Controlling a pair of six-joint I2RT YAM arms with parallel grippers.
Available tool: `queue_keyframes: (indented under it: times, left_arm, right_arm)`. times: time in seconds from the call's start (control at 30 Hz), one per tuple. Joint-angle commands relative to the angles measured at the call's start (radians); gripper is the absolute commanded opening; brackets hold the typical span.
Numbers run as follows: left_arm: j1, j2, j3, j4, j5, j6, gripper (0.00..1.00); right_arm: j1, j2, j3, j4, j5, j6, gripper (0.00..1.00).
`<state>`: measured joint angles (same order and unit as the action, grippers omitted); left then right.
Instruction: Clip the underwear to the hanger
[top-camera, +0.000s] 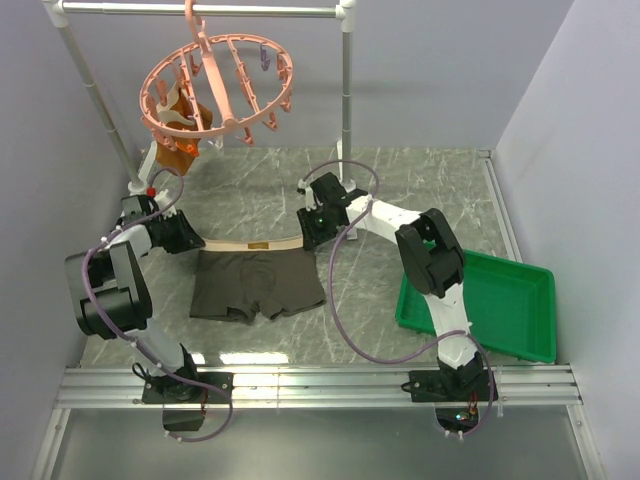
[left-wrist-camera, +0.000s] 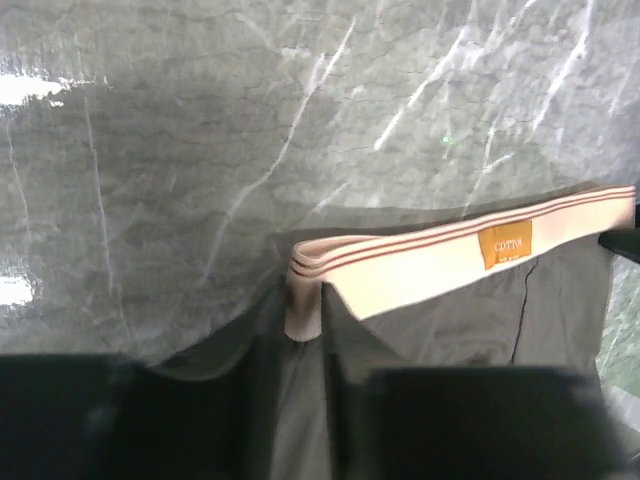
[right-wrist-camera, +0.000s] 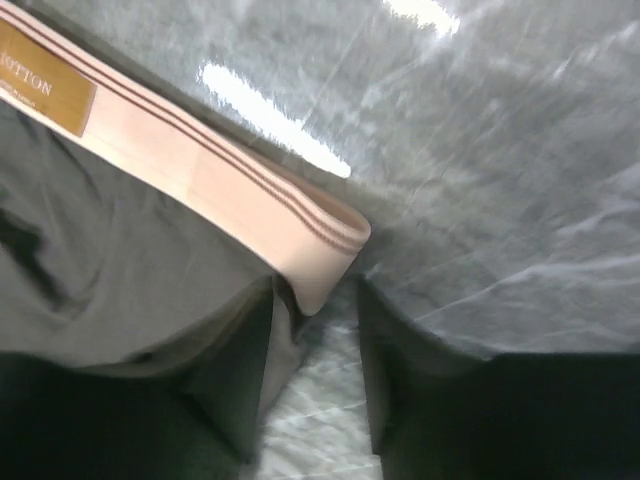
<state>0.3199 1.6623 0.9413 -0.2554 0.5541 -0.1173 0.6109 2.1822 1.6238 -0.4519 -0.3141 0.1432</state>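
Note:
The underwear (top-camera: 258, 285) lies flat on the marble table, its tan waistband stretched between both grippers. My left gripper (top-camera: 188, 238) is at the waistband's left end. In the left wrist view its fingers (left-wrist-camera: 303, 310) stand narrowly apart with the band's corner (left-wrist-camera: 305, 300) bent between them. My right gripper (top-camera: 312, 232) is at the right end. In the right wrist view it is open (right-wrist-camera: 318, 290): the band's corner (right-wrist-camera: 320, 255) rests by one finger and bare table shows in the gap. The pink hanger (top-camera: 214, 78) hangs from the rack at the back left.
A white-grey pipe rack (top-camera: 260, 10) spans the back. A small orange-brown garment (top-camera: 180, 150) hangs from the ring's left side, just above the left gripper. A green tray (top-camera: 520, 300) sits at the right, beside the right arm.

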Motion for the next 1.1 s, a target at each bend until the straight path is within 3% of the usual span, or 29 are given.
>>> queue_keyframes:
  times: [0.0,0.03,0.1,0.23,0.57,0.63,0.87,0.97,1.0,1.07]
  left_arm:
    - [0.008,0.014,0.027,0.053,0.044,-0.008,0.28]
    - [0.008,-0.004,0.028,0.051,0.043,-0.007,0.36]
    - [0.010,-0.030,0.031,0.036,0.052,0.010,0.43]
    - [0.011,-0.162,0.039,-0.007,0.084,0.044,0.67]
    - [0.036,-0.689,-0.091,-0.010,0.204,0.096,0.84]
    - [0.036,-0.803,-0.096,-0.022,0.205,0.105,0.99]
    - [0.036,-1.003,-0.110,0.031,0.072,-0.044,0.99]
    - [0.036,-1.032,-0.095,0.016,0.079,-0.030,0.99]
    - [0.036,-1.033,-0.085,0.018,0.089,-0.045,0.99]
    - [0.034,-1.030,-0.078,0.039,0.092,-0.102,0.99]
  right_arm:
    - [0.006,-0.033,0.047,0.002,0.036,-0.013,0.49]
    - [0.006,-0.044,0.044,-0.005,0.035,-0.014,0.56]
    - [0.004,-0.077,0.048,-0.022,0.029,-0.022,0.61]
    - [0.004,-0.194,0.027,-0.057,0.020,-0.025,0.63]
    - [0.000,-0.634,-0.174,0.025,0.096,-0.083,0.64]
    - [0.000,-0.692,-0.165,0.001,0.147,-0.109,0.64]
    - [-0.003,-0.815,-0.173,-0.016,0.230,-0.221,0.67]
    - [-0.003,-0.895,-0.200,0.080,0.207,-0.228,0.83]
    - [-0.003,-0.915,-0.205,0.125,0.179,-0.222,0.92]
    - [-0.003,-0.940,-0.168,0.128,0.045,-0.231,0.94]
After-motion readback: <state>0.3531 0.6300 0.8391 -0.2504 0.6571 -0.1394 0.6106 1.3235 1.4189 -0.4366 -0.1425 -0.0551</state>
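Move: The underwear lies spread on the table, its middle about 13 cm to the left hand's right and 9 cm back, and about 12 cm to the right hand's left and 9 cm back, some 2 cm below both. The round hanger's middle is about 16 cm ahead of the left hand, 9 cm right and 34 cm up, with the brown cloth about 14 cm straight ahead and 26 cm up. For the right hand, the hanger is 16 cm ahead, 18 cm left and 36 cm up; the post foot is 9 cm ahead and 10 cm right, near table level. Both hands leave the two ends of the waistband, their fingers already a little apart and spreading to nearly wide open, and after a brief pause low down rise fast and almost straight up, the left by some 27 cm and the right by about 30. On the way up the left draws back about 10 cm from the waistband and tips its fingers up towards level by roughly 50 degrees, while the right swings away to its right over the table, also a little back, tipping up some 40 degrees. ##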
